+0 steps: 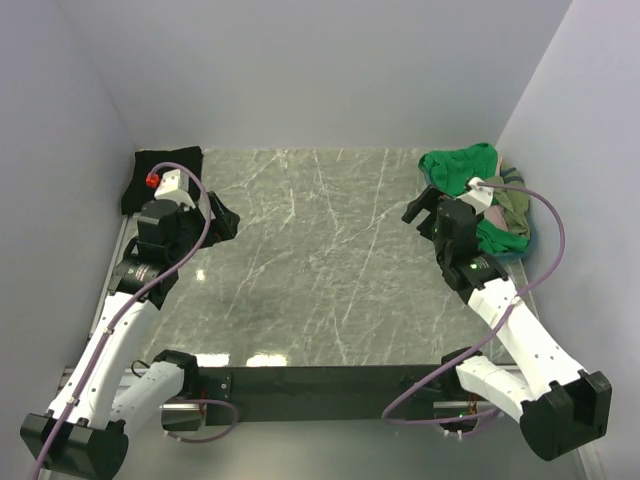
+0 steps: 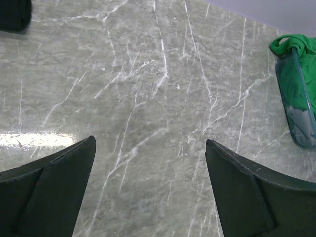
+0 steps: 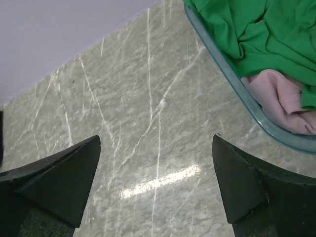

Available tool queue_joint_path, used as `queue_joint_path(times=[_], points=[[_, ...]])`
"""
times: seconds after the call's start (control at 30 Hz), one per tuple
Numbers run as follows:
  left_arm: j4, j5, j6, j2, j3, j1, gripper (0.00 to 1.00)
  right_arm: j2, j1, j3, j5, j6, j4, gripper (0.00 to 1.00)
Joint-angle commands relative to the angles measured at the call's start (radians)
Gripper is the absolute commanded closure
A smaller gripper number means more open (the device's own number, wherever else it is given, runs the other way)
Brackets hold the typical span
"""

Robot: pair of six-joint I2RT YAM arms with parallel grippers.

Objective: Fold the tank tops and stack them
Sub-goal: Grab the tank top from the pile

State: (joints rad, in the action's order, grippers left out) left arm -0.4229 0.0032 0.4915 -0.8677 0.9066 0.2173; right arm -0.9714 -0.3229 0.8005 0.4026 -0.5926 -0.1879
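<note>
A bright green tank top [image 1: 460,165] lies crumpled over the teal oval basket [image 1: 528,240] at the back right, with olive cloth [image 1: 512,207] beside it. The right wrist view shows the green top [image 3: 256,29] and a dusty pink top [image 3: 281,98] inside the basket. A black tank top [image 1: 160,175] lies flat in the back left corner. My right gripper [image 1: 420,212] [image 3: 156,138] hangs open just left of the basket, holding nothing. Over the left side of the table, my left gripper [image 1: 226,220] [image 2: 150,140] is open and holds nothing.
The grey marble table [image 1: 320,260] is walled on the left, back and right. The basket's clear teal rim [image 3: 232,79] runs close to my right fingers. In the left wrist view the basket [image 2: 296,118] and green top [image 2: 296,64] sit far right.
</note>
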Motion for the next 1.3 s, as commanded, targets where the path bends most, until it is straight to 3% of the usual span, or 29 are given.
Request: queue_joint_path(times=[0.0, 0.13, 0.27, 0.43, 0.53, 0.73, 1.27], points=[[0.046, 0.017, 0.002, 0.004, -0.005, -0.006, 0.0, 0.025, -0.002, 0.035, 0.042, 0.025, 0.019, 0.0], [0.046, 0.023, 0.002, 0.001, -0.003, -0.006, 0.01, -0.032, -0.002, 0.162, 0.036, 0.101, -0.019, 0.0], [0.049, 0.03, 0.009, -0.004, -0.003, -0.006, 0.01, -0.275, 0.033, 0.414, 0.058, 0.157, -0.172, 0.0], [0.047, 0.026, 0.01, -0.002, -0.005, -0.006, 0.01, -0.541, 0.171, 0.706, -0.077, 0.166, -0.231, 0.05], [0.045, 0.015, 0.009, -0.005, -0.003, -0.007, 0.01, -0.795, 0.225, 0.935, -0.062, 0.171, -0.336, 0.09], [0.041, 0.009, 0.007, -0.01, -0.003, -0.01, 0.0, -1.081, 0.269, 1.261, -0.007, 0.192, -0.502, 0.13], [0.039, 0.02, 0.004, -0.056, 0.003, -0.01, 0.0, -1.245, 0.374, 1.186, -0.103, 0.106, -0.355, 0.22]])
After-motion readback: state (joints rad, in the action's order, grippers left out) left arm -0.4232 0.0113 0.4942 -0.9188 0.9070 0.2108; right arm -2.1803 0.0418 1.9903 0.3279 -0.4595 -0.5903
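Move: The green tank top draped over the far-left part of the plastic bin lies about 21 cm ahead of the right gripper, 11 cm to its right and some 13 cm below. In the same bin, the pink top sits about 6 cm ahead and 11 cm right of the gripper, the olive top about 11 cm ahead and 22 cm right. From the left gripper, the green top is some 24 cm ahead, 65 cm right and 16 cm below. Send the right gripper forward about 23 cm towards the green tank top, first lifting it some 7 cm, then swinging it right about 12 cm and sinking steeply, some 16 cm from the top of the arc, over the bin's far-left part. Tip the fingers down about 25 degrees with a slight clockwise turn, and narrow them by a fifth without shutting. ##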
